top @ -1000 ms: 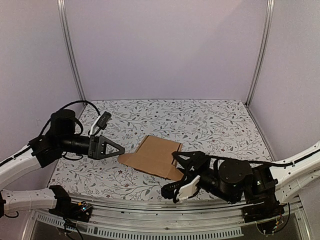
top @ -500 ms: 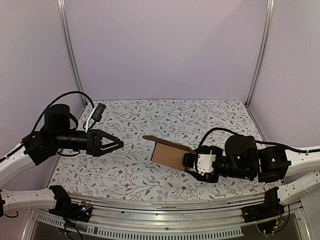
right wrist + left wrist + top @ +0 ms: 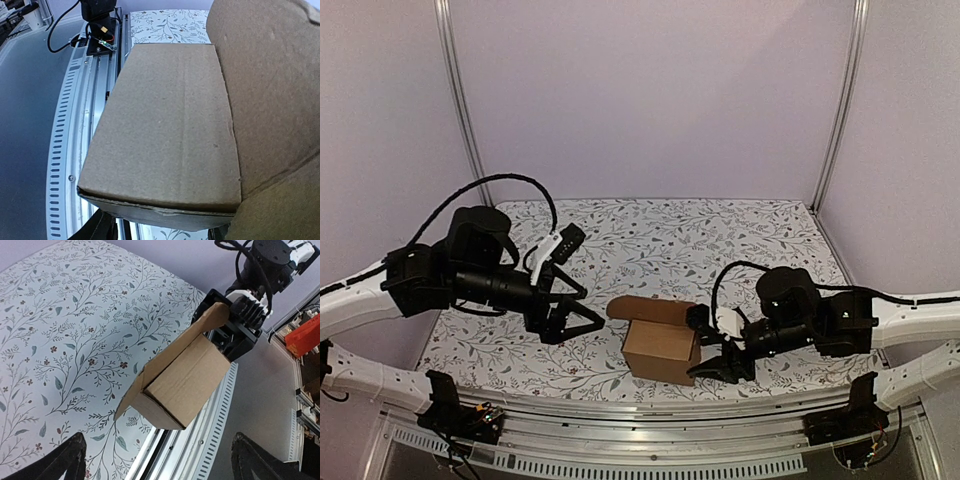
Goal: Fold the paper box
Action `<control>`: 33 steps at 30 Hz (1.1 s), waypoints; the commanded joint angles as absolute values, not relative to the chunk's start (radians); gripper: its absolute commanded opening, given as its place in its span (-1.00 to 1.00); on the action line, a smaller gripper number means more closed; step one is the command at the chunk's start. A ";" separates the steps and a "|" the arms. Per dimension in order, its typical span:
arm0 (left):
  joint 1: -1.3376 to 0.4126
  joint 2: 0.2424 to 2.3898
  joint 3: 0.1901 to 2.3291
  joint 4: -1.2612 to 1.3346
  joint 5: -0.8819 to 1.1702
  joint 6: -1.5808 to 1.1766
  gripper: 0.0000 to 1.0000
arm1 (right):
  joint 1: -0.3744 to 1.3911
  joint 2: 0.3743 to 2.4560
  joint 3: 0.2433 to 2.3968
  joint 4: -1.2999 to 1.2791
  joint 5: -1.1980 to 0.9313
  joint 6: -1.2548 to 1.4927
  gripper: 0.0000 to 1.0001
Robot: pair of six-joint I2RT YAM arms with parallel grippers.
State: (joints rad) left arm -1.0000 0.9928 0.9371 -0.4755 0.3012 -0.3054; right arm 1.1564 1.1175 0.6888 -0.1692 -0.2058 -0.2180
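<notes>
The paper box (image 3: 662, 347) is a small brown cardboard box near the table's front edge, with one flap (image 3: 650, 308) standing out from its top towards the left. My right gripper (image 3: 699, 345) is shut on the box's right end, one finger at its front and one at its back. In the right wrist view the paper box (image 3: 165, 125) fills the frame and the fingers (image 3: 97, 226) show only at the bottom. My left gripper (image 3: 592, 310) hangs wide open just left of the flap, touching nothing. In the left wrist view the paper box (image 3: 185, 382) lies ahead of the open fingers (image 3: 67, 460).
A floral cloth (image 3: 720, 240) covers the table. A slotted aluminium rail (image 3: 650, 418) runs along the near edge just in front of the box. Metal posts (image 3: 460, 100) and lilac walls close in the back and sides. A red object (image 3: 306, 335) sits beyond the rail.
The cardboard went from lying flat to a box shape held up by the right gripper near the front edge. The left arm swung right, towards the box's flap, still open.
</notes>
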 commanded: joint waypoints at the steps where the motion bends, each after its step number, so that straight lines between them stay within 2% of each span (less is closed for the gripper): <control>1: -1.064 1.054 0.965 -0.566 0.197 -0.212 0.99 | 1.142 1.141 0.666 -0.112 -0.386 -0.134 0.03; 4: -1.086 1.099 0.972 -0.577 0.168 -0.211 0.96 | 1.134 1.155 0.669 -0.112 -0.408 -0.121 0.02; 8: -1.100 1.133 0.977 -0.583 0.138 -0.208 0.79 | 1.135 1.167 0.675 -0.110 -0.427 -0.116 0.01; 15: -1.101 1.145 0.988 -0.587 0.137 -0.205 0.12 | 1.135 1.186 0.679 -0.107 -0.435 -0.111 0.00; 21: -1.101 1.166 0.996 -0.586 0.152 -0.209 -0.19 | 1.135 1.214 0.694 -0.103 -0.434 -0.118 -0.05; 33: -1.103 1.218 0.998 -0.608 0.139 -0.204 -0.42 | 1.135 1.220 0.702 -0.102 -0.426 -0.126 -0.09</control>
State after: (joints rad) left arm -1.0878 1.1969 0.9813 -0.5785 0.1444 -0.2119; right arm 1.1419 1.2110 0.6758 -0.1188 -0.4221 -0.1234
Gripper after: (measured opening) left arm 0.316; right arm 0.571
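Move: The left hand is empty and open. The left end of the box's open lid lies about 4 cm ahead of it, 3 cm to its right and 5 cm below. The box body is some 16 cm to that hand's right, 1 cm back and 9 cm below it, held by the right gripper about 23 cm right, 3 cm back and 9 cm below. From the right hand, the lid's left end is roughly 19 cm left, 6 cm ahead and 4 cm above. The right fingers keep their grip on the box body and draw it back about 3 cm, sinking some 2 cm with a slight tilt, then hold still. The left hand comes down about 7 cm to the lid's left end, its fingers tipping some 15 degrees steeper and closing from wide open to about a third, around the lid's side edge; touch there can't be made out. ##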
